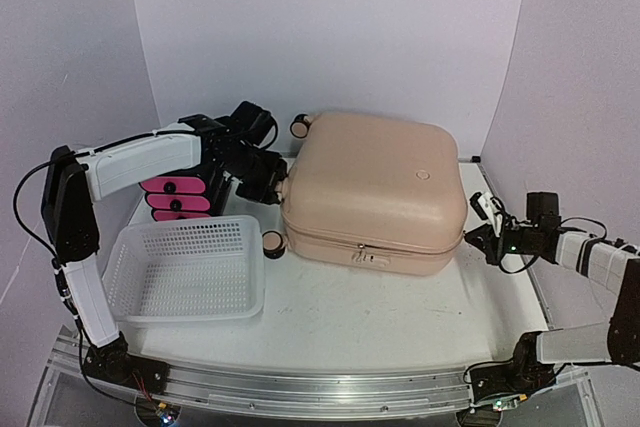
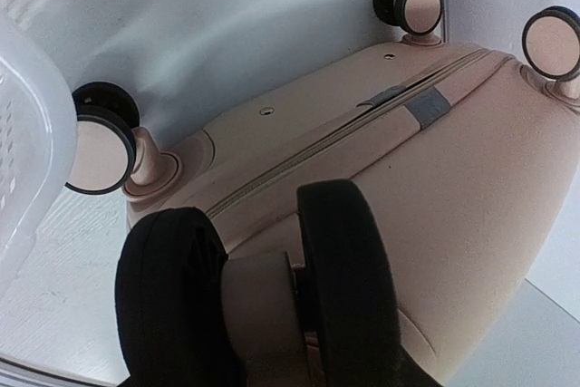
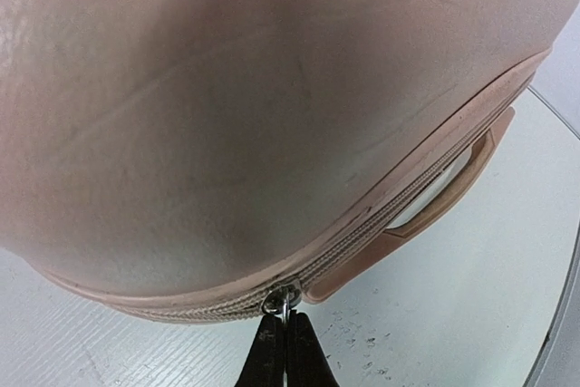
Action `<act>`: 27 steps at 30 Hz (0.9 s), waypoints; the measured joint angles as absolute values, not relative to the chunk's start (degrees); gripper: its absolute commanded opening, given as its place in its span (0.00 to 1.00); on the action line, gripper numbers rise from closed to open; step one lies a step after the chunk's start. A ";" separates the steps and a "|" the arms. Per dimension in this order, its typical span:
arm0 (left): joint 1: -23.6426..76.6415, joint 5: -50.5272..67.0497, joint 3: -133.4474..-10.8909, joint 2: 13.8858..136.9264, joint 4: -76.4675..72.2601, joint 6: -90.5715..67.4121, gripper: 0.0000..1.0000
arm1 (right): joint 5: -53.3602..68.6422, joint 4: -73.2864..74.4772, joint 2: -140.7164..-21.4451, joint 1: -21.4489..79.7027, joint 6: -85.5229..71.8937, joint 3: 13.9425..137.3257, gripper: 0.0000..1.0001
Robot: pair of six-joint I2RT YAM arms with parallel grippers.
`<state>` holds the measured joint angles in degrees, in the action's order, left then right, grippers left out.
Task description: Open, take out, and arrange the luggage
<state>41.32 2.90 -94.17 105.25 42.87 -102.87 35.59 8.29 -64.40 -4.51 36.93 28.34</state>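
The luggage (image 1: pixel 375 187) lies flat and partly unzipped in the middle of the table, peach-pink with black-rimmed wheels (image 1: pixel 272 243) on its left end. My left gripper (image 1: pixel 272 182) is at that end. In the left wrist view its black fingers (image 2: pixel 172 296) clamp one wheel (image 2: pixel 263 314) from both sides, against the luggage (image 2: pixel 435 188). My right gripper (image 1: pixel 482 222) is at the right end. In the right wrist view the gripper (image 3: pixel 288 319) is shut on the metal zipper pull (image 3: pixel 283 301) at the seam of the luggage (image 3: pixel 272 115).
A white mesh basket (image 1: pixel 185 267) sits at front left, close to the luggage's lower wheel. A black-and-pink drawer box (image 1: pixel 178 197) stands behind it under my left arm. A peach side handle (image 3: pixel 453 178) lies beside the zipper. White walls close in the back and sides.
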 measured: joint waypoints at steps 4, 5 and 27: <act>40.34 2.90 -93.47 105.14 41.10 -99.00 0.13 | 37.04 8.16 -66.81 -4.51 39.11 29.28 0.00; 40.14 2.92 -93.30 105.14 40.75 -98.32 0.12 | 37.43 8.40 -67.40 -4.51 39.53 29.71 0.00; 34.79 4.56 -95.64 107.77 37.67 -85.62 0.11 | 30.76 17.61 -73.71 5.28 48.38 39.83 0.00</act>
<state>34.79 4.56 -95.64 107.77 37.67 -85.62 30.76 17.61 -73.71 5.28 48.38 39.83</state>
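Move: The left hand grips the luggage's upper near wheel, with the luggage's middle about 19 cm to its right, 2 cm ahead and 5 cm lower; the lower near wheel is 8 cm back and 1 cm left, the drawer unit 18 cm left and 2 cm ahead, the white basket 19 cm left and 14 cm back. From the right hand, shut on the zipper pull, the luggage's middle is some 19 cm left and 11 cm ahead, the side handle about 9 cm straight ahead, the lock 20 cm left and 3 cm back. The left hand keeps its grip on the upper near wheel and drives it forward about 5 cm and half as far left, away from the basket, its fingers tipping up and turning clockwise some 10 degrees. The right hand, still pinching the zipper pull at the luggage's near right corner, goes forward and left a couple of centimetres, then swings on left and slightly back, ending about 4 cm left while turning counter-clockwise some 15 degrees. ##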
